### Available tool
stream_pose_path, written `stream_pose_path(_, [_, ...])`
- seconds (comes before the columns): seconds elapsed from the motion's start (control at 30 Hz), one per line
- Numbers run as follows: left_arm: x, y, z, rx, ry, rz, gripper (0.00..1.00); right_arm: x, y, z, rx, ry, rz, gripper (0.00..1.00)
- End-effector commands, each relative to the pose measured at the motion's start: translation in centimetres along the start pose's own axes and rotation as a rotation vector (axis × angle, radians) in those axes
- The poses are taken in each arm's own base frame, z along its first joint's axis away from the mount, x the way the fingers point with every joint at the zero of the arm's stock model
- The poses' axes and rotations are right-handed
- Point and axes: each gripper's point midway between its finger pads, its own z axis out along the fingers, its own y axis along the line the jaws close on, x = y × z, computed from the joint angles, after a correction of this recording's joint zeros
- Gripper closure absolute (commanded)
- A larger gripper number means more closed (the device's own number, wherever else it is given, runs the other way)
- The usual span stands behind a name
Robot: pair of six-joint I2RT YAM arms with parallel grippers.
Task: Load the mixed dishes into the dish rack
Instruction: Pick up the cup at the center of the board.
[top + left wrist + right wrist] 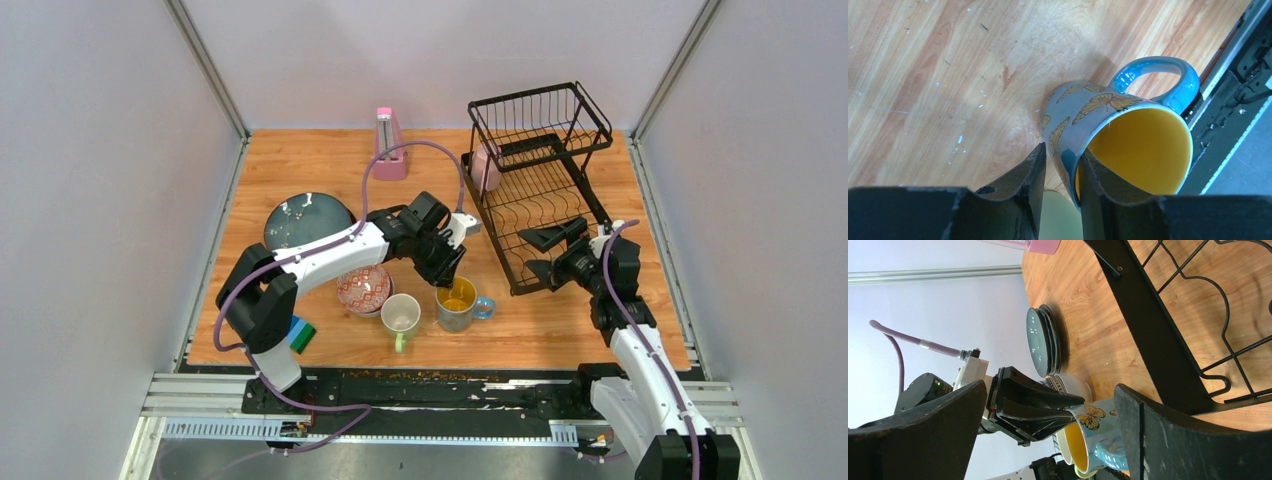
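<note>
A grey butterfly mug (456, 300) with a yellow inside and a blue handle stands on the wooden table, left of the black wire dish rack (492, 225). My left gripper (447, 275) reaches down onto it. In the left wrist view the mug (1108, 107) has one finger inside and one outside, and the left gripper (1062, 160) is still part open around its wall. My right gripper (535, 254) hovers open at the rack's near corner, facing the mug (1093, 420). A pink-white mug (485, 165) sits in the rack.
A pale green mug (401, 315) and a red-patterned bowl (363, 288) stand just left of the butterfly mug. Blue-grey plates (305, 220) lie further left. A pink metronome (388, 145) is at the back, a blue-green block (301, 334) by the left arm's base.
</note>
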Motion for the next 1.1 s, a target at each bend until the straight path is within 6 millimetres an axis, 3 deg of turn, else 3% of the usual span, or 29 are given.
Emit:
stream_pose_path(0.0, [-1.4,1.5,-0.7,-0.115,-0.03,0.029,0.62,-0.5,1.7,-0.6,-0.066,-0.032,-0.058,0.0])
stream_pose_path(0.17, [-1.0,1.9,-0.5,-0.179,-0.012,0.058,0.62,-0.6,1.5,-0.7,-0.065,-0.044,-0.064,0.0])
stream_pose_path(0.37, [-0.5,0.8,0.3,-0.146,0.002,0.061,0.68,-0.5,0.8,-0.5,-0.049,-0.04,-0.058,0.0])
stream_pose_path(0.63, [-0.6,0.1,0.6,-0.112,-0.008,0.063,0.97,-0.4,0.4,-0.3,-0.037,-0.031,-0.05,0.01])
stream_pose_path(0.7, [-0.7,0.2,0.4,-0.12,-0.018,0.064,1.0,-0.3,0.3,-0.3,-0.035,-0.028,-0.043,0.01])
stream_pose_path(0.9, [-2.2,0.2,-0.9,-0.15,-0.114,0.083,1.0,-0.4,0.4,-0.4,-0.04,-0.032,-0.045,0.01])
stream_pose_path(1.07, [-4.7,-0.2,-3.9,-0.188,-0.291,0.103,1.0,-0.5,0.4,-0.4,-0.04,-0.04,-0.034,0.0])
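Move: The grey-blue cup with the yellow inside stands just under the left hand, its middle about 3 cm to the right, 3 cm back and some 5 cm below; the half-open fingers already straddle its rim. From that hand, the green-handled cup lies roughly 8 cm left and 7 cm back, and the red-patterned bowl about 16 cm left and 2 cm back. From the right hand, the grey-blue cup is about 13 cm left, 9 cm back and 12 cm below. The left hand stays almost in place at the far-left side of the grey-blue cup's rim, sinking only about half a centimetre with a small forward shift, while the wrist tilts so the downward-pointing fingers swing some 10 degrees forward. The fingers, one inside the cup and one outside, close from about a third open to nearly shut and pinch the wall between them. ##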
